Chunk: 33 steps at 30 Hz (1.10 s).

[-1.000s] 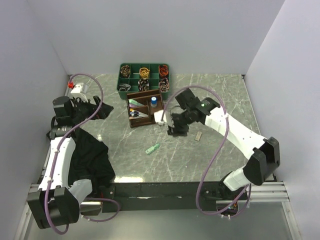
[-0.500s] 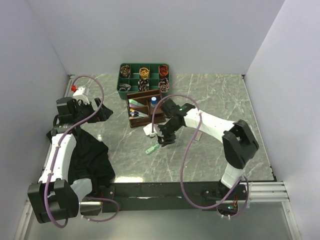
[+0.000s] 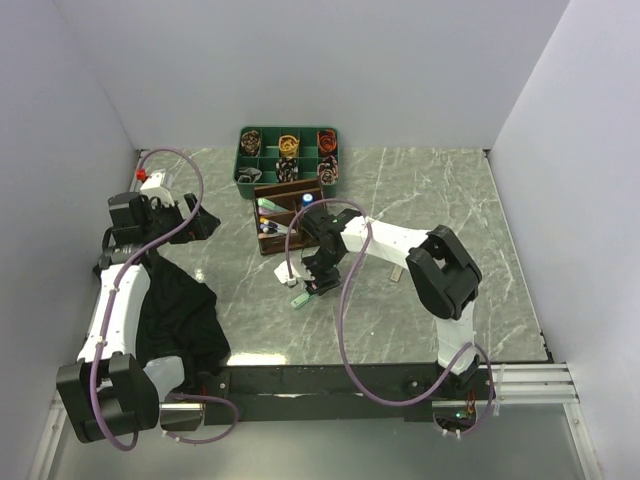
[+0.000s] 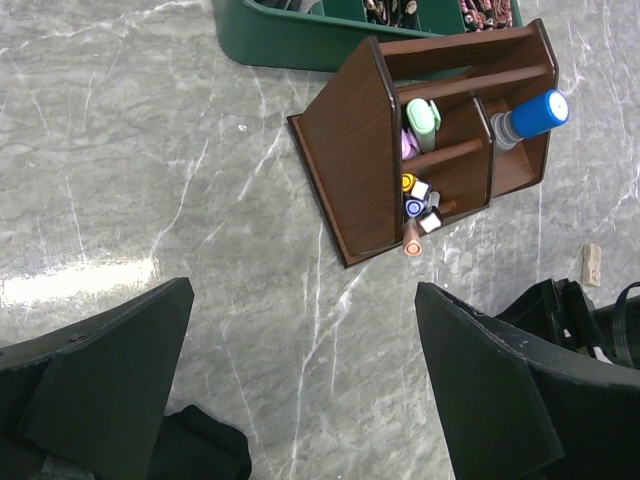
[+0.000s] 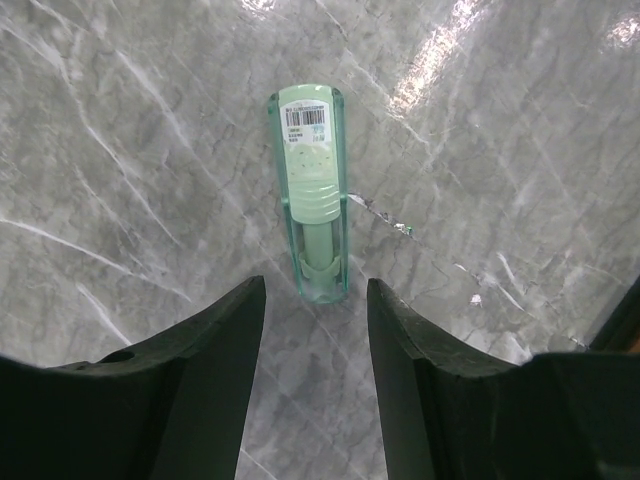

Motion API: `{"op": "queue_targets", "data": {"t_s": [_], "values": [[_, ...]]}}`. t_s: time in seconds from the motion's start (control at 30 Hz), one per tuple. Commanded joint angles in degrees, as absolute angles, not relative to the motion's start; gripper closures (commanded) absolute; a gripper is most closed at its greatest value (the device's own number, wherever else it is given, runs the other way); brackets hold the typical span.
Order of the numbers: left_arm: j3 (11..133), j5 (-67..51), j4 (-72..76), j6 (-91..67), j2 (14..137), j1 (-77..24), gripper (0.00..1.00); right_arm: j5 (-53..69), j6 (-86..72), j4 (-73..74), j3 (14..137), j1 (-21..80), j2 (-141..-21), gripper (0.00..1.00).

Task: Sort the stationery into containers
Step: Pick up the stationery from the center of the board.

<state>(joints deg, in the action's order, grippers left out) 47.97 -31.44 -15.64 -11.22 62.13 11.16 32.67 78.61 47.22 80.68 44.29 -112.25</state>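
A mint-green clip (image 5: 312, 190) in a clear case lies flat on the marble, also in the top view (image 3: 298, 298). My right gripper (image 5: 315, 290) hovers over it, open, its near end just ahead of the fingertips; nothing is held. In the top view the right gripper (image 3: 313, 286) points down at the clip. The dark brown organiser (image 4: 360, 150) holds several pens and a blue-capped cylinder (image 4: 530, 115); from above, the organiser (image 3: 268, 190) stands behind the clip. My left gripper (image 4: 300, 380) is wide open over bare marble, left of the organiser. A small pale bar (image 3: 397, 272) lies on the table.
A green compartment tray (image 3: 243, 178) with coiled items stands behind the organiser. A black cloth (image 3: 180, 310) lies under the left arm. White walls close in the left, back and right of the table.
My right arm has swung left and toward the near edge, from beside the organiser to above the green clip. The left arm has barely moved.
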Motion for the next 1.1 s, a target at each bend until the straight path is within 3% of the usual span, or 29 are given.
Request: {"op": "queue_targets", "data": {"t_s": [0.0,0.27,0.47,0.63,0.8,1.07], "values": [[50.10,-31.20,-14.06,-10.55,62.58,11.60,0.01,31.47,79.20,47.03,82.62,44.74,-112.67,0.47],[49.66,-31.03,-13.71,-10.63,62.84,11.60,0.00,31.02,76.73,43.43,81.48,45.44,-114.08,0.47],[49.22,-31.20,-13.10,-11.07,62.84,11.78,0.01,30.41,75.59,42.10,79.46,46.32,-114.00,0.55],[48.61,-31.55,-12.48,-11.43,62.40,11.86,0.01,30.23,74.18,40.61,76.30,47.28,-112.33,0.56],[48.08,-31.73,-12.30,-11.51,61.79,11.86,0.01,29.09,70.94,40.60,74.80,47.99,-111.45,0.75],[48.69,-31.55,-9.93,-12.92,61.70,11.78,0.01,28.48,39.06,29.10,72.25,46.06,-100.57,0.94]]}}
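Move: Just behind and to the left of the right hand lies the green stationery piece, its middle about 2 cm back, 4 cm left and 3 cm below; its near end already sits between the open fingers. The wooden rack stands some 16 cm ahead of that hand and 5 cm left, the small eraser block about 4 cm ahead and 18 cm right. From the left hand the green piece lies roughly 10 cm back, 22 cm right and 19 cm down. Sinking about 2 cm while edging slightly forward and left, the right hand then draws back some 1.5 cm as its half-open fingers close and pinch the sides of the green piece's near end. Keeping hold, it begins to rise by under a centimetre, easing back and right and turning about 15 degrees clockwise. ##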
